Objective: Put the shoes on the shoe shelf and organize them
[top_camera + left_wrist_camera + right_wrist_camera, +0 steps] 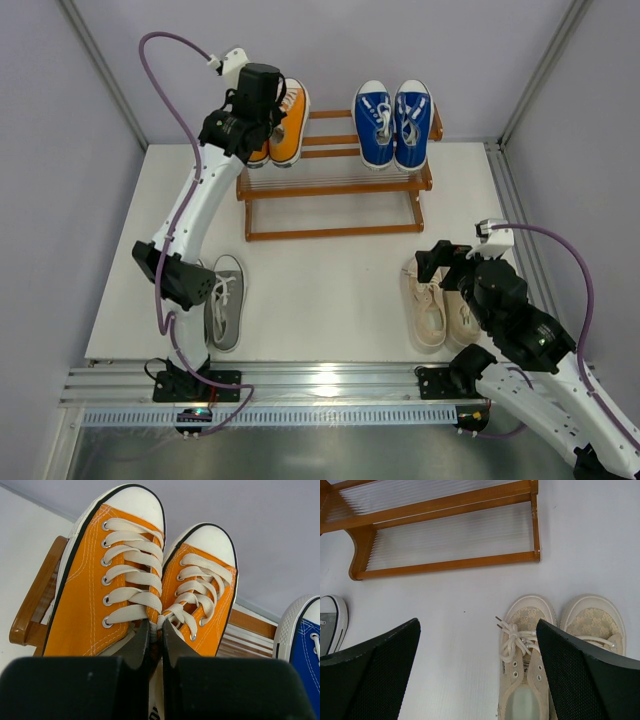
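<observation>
The orange pair is at the left end of the shoe shelf's top tier. My left gripper is over their openings. In the left wrist view it is shut on the inner edges of the two orange shoes, pinched side by side. The blue pair stands on the top tier's right end. My right gripper is open above the table, its right finger over the cream pair. The cream pair stands on the table at the right.
A grey shoe lies on the table at the near left, partly hidden by my left arm; its toe shows in the right wrist view. The shelf's lower tier holds nothing. Grey walls stand close behind the shelf.
</observation>
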{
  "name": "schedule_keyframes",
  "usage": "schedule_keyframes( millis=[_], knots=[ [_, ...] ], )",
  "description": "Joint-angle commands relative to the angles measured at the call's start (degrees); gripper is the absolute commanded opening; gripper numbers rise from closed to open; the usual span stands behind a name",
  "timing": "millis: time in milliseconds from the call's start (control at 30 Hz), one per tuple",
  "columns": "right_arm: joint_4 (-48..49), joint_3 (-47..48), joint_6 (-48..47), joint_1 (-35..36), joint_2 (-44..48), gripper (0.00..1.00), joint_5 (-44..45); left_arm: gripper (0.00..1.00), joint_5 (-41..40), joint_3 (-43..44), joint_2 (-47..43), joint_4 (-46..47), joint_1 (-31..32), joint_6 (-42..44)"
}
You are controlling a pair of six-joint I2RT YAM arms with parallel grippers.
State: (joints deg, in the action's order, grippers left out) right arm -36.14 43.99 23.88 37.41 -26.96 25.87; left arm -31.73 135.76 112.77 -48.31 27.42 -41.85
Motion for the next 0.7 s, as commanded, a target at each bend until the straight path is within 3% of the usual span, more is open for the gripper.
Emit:
schedule_keyframes(
  millis=[0, 33, 133, 167, 433, 500, 667],
  knots=[
    [0.6, 0.7, -0.7, 0.3, 0.8, 0.99, -0.1, 0.05, 0.3, 0.6, -1.1, 4.5, 0.2, -0.9],
    [0.5, 0.7, -0.5, 0.3, 0.8, 0.99, -0.2, 0.17, 0.3, -1.4, -1.7, 5.2, 0.3, -0.1],
    [0.5, 0.7, -0.5, 0.3, 0.9, 0.99, -0.1, 0.34, 0.5, -4.4, -4.0, 8.0, 0.2, 1.1],
    [0.4, 0.7, -0.5, 0.3, 1.0, 0.99, -0.2, 0.48, 0.4, -5.9, -4.6, 8.8, 0.2, 2.1],
    [0.3, 0.7, -0.1, 0.3, 0.9, 0.99, 0.2, 0.95, -0.8, -10.9, -10.0, 12.1, -0.4, 7.3],
    [0.4, 0.7, -0.2, 0.2, 0.9, 0.99, 0.4, 1.0, -0.4, -12.4, -11.3, 13.2, -0.7, 8.7],
    [1.0, 2.1, -0.4, 0.3, 0.2, 1.0, 0.1, 1.0, 1.7, -16.1, -16.9, 18.2, -0.7, 11.2]
  ],
)
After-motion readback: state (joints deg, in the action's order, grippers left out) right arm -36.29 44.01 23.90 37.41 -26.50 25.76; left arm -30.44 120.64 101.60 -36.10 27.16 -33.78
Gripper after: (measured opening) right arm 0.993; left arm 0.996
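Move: The left hand has the inner sides of the two orange shoes pinched together on the top shelf; their middles lie level with it, about 5 cm to its left and 4 cm to its right, some 3 cm lower. The blue shoes stand beyond, about 20 and 28 cm to its right, also level with it and 3 cm lower. From the right hand the orange pair lies some 28 cm ahead, 36 cm left and 10 cm higher. Left fingers open wide, freeing the orange shoes, then the hand lifts about 3 cm, backing off and slightly left. ##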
